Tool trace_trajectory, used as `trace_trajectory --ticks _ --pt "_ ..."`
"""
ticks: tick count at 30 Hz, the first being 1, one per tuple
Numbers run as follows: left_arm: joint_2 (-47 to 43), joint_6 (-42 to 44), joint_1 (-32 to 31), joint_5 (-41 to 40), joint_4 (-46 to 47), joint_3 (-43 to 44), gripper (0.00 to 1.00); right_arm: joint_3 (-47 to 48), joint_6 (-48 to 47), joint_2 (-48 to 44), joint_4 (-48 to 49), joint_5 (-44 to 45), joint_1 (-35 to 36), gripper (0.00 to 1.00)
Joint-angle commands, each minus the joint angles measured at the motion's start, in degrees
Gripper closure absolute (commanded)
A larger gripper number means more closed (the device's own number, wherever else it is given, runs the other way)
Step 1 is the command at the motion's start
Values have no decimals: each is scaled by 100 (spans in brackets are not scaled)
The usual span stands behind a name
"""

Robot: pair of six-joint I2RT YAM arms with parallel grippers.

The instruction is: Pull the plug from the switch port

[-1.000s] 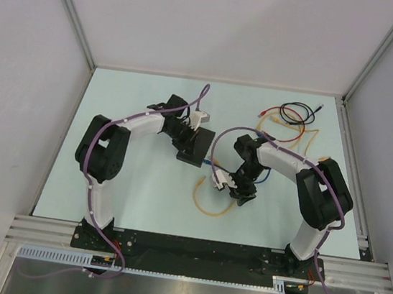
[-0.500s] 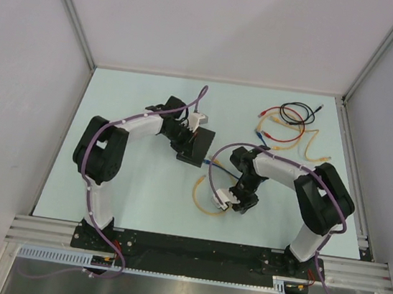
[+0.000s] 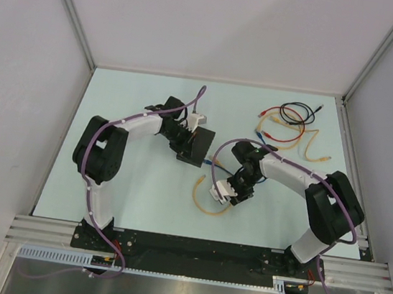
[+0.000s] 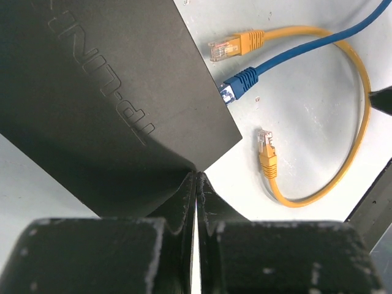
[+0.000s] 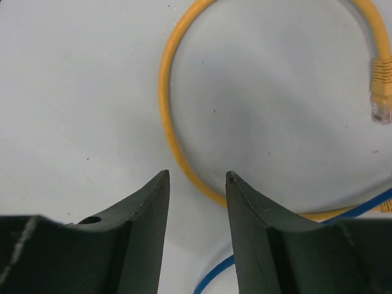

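Observation:
The switch (image 3: 196, 147) is a flat black box with raised lettering (image 4: 110, 92). My left gripper (image 3: 185, 136) is shut, and its tips (image 4: 197, 176) meet at the switch's near corner with nothing between them. The blue plug (image 4: 236, 84) lies at the switch's edge, its clear tip showing outside the box. My right gripper (image 3: 222, 191) hangs open (image 5: 196, 177) over the table, above a yellow cable loop (image 5: 171, 110) and a stretch of the blue cable (image 5: 214, 275). It holds nothing.
Two yellow plugs (image 4: 236, 45) (image 4: 267, 156) lie near the switch. Black (image 3: 299, 108), red (image 3: 279, 136) and yellow (image 3: 314, 144) cables are scattered at the back right. Grey walls enclose the table, and a metal rail (image 3: 190, 248) runs along its near edge.
My right gripper shifted only slightly and stands over the yellow loop. The left gripper and the switch stayed put.

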Motion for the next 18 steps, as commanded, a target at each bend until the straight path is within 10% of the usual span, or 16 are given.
trace_trajectory --ticks 1,6,8,10,18 --pt "-199 6 35 -131 -137 -44 97 78 -379 476 182 70 93 53" --pt "-314 41 35 -148 -58 -255 97 78 -801 784 -474 396 76 60" --pt "-305 32 35 -148 -32 -282 97 87 -723 794 -713 441 67 91" --pt "-261 -3 44 -104 -31 -273 97 87 -626 410 -1152 125 -55 100" --pt "152 -205 114 159 4 174 96 422 -12 -691 -3509 61 -460 100"
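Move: The near-right stretch of the loose yellow cable runs between the right hand's open fingertips, about 1 cm back, 1 cm to the right and 3 cm below. From that hand its near plug lies some 7 cm ahead and 10 cm left, and its far plug about 13 ahead and 7 left; the blue plug at the switch is roughly 12 ahead and 8 left. From the left hand that cable stretch lies about 12 cm back, 15 cm right and 3 cm lower. The right hand drops some 2.5 cm onto the yellow cable, shuts its half-open fingers and pinches it, then drags it back and to the right about 5 cm across the table, away from the switch, while rising about 4 cm and tilting some 10 degrees. The left hand, fingers still shut at the switch's near edge, sinks about 1 cm and eases back and left by about as much, seeming to rest on the switch. ##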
